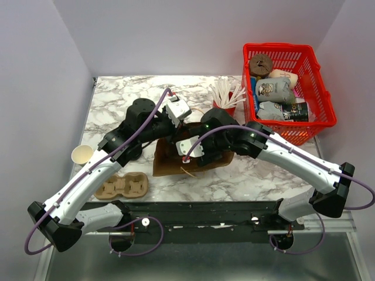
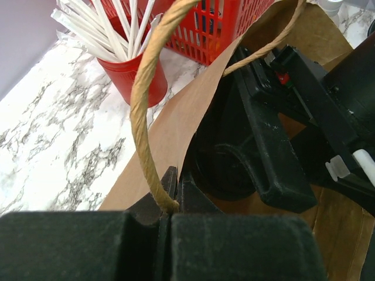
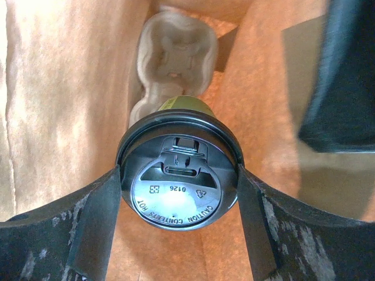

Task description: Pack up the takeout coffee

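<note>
The takeout coffee (image 3: 179, 187), an olive-green cup under a black lid, hangs inside the brown paper bag (image 3: 58, 105). My right gripper (image 3: 179, 171) holds it, one finger pressing each side of the lid. Below the cup, a pulp cup carrier (image 3: 176, 58) lies on the bag's floor. My left gripper (image 2: 176, 188) is shut on the bag's twine handle (image 2: 143, 99), holding the bag's mouth (image 2: 176, 129) up. From the top view the bag (image 1: 167, 164) sits mid-table, with the right gripper (image 1: 186, 156) reaching into it and the cup hidden.
A red cup of white sticks (image 1: 225, 99) stands behind the bag, beside a red basket (image 1: 289, 88) of packed goods at the back right. A cream-coloured cup (image 1: 81, 154) and a second pulp carrier (image 1: 122, 187) lie at the left front.
</note>
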### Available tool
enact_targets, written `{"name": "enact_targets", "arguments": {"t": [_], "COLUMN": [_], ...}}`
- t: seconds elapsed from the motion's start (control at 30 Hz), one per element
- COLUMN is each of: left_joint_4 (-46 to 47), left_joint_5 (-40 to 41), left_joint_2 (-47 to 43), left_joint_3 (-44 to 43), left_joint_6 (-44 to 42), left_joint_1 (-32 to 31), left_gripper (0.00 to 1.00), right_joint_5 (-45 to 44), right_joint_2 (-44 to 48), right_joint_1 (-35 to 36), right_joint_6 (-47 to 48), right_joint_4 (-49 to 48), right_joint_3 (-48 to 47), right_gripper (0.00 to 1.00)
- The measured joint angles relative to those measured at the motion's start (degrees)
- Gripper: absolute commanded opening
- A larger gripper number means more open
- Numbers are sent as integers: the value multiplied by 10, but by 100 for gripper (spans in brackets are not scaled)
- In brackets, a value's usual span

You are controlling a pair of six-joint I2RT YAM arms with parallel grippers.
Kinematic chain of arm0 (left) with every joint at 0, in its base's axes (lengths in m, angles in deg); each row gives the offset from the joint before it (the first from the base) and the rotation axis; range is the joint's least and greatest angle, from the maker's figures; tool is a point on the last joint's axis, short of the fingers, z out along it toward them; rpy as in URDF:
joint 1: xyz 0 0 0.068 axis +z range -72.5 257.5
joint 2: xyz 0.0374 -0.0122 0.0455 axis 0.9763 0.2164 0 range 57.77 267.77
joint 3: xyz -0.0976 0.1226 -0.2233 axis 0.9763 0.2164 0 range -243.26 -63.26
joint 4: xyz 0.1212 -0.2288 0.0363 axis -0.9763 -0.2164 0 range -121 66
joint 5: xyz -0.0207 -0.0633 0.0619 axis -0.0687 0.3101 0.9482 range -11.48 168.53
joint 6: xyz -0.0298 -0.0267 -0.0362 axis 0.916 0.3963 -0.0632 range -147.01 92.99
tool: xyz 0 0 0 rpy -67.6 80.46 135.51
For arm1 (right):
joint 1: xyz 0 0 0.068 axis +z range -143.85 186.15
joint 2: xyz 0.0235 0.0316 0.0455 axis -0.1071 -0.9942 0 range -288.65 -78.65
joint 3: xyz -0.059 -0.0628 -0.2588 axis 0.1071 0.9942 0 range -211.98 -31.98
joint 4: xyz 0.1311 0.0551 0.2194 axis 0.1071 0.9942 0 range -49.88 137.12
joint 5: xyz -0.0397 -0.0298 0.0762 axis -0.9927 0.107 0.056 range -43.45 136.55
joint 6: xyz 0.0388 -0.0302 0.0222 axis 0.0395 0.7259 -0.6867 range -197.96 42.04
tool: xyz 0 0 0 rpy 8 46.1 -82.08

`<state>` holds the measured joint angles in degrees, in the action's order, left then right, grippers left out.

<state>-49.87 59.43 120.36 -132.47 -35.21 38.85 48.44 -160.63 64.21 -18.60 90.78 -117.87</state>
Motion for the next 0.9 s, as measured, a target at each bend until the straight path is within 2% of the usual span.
{"name": "enact_targets", "arguments": {"t": [0.53,0.9], "left_joint_4": [-1,1], "left_joint_5": [-2,-12], "left_joint_2": [0,0], "left_joint_3": [-1,-1], "left_joint_6": [17,31], "left_joint_1": [0,0], "left_gripper": [0,0], "right_joint_5": [-91,-105], "right_joint_2": [-38,-44], "right_joint_1": [0,0], "right_joint_6": [-25,-27], "right_joint_4": [17,-1], "right_joint_3": [19,27], "right_gripper": [1,1]}}
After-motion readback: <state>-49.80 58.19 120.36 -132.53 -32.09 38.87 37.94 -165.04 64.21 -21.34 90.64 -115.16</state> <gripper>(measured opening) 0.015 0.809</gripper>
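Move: The carrier's nearer cell, at the bottom of the bag, lies about 3 cm ahead of the right hand, some 6 cm to its left and roughly 14 cm below. The bag rim in the left fingers is about 8 cm to the right hand's left, 5 cm ahead and 6 cm up; the straw cup stands 16 cm ahead, 8 cm right and 12 cm down. From the left hand, that cell is about 2 cm back, 3 cm right and 20 cm below. Keeping its grip around the coffee cup's black lid, the right hand lowers the cup about 4 cm deeper into the bag towards the empty carrier, drifting some 2 cm forward and 2 cm right, mostly early on before it eases off. Its wrist turns about 10 degrees clockwise and tips the fingers more steeply down. The left fingers stay shut on the bag's rim, holding the mouth open. ##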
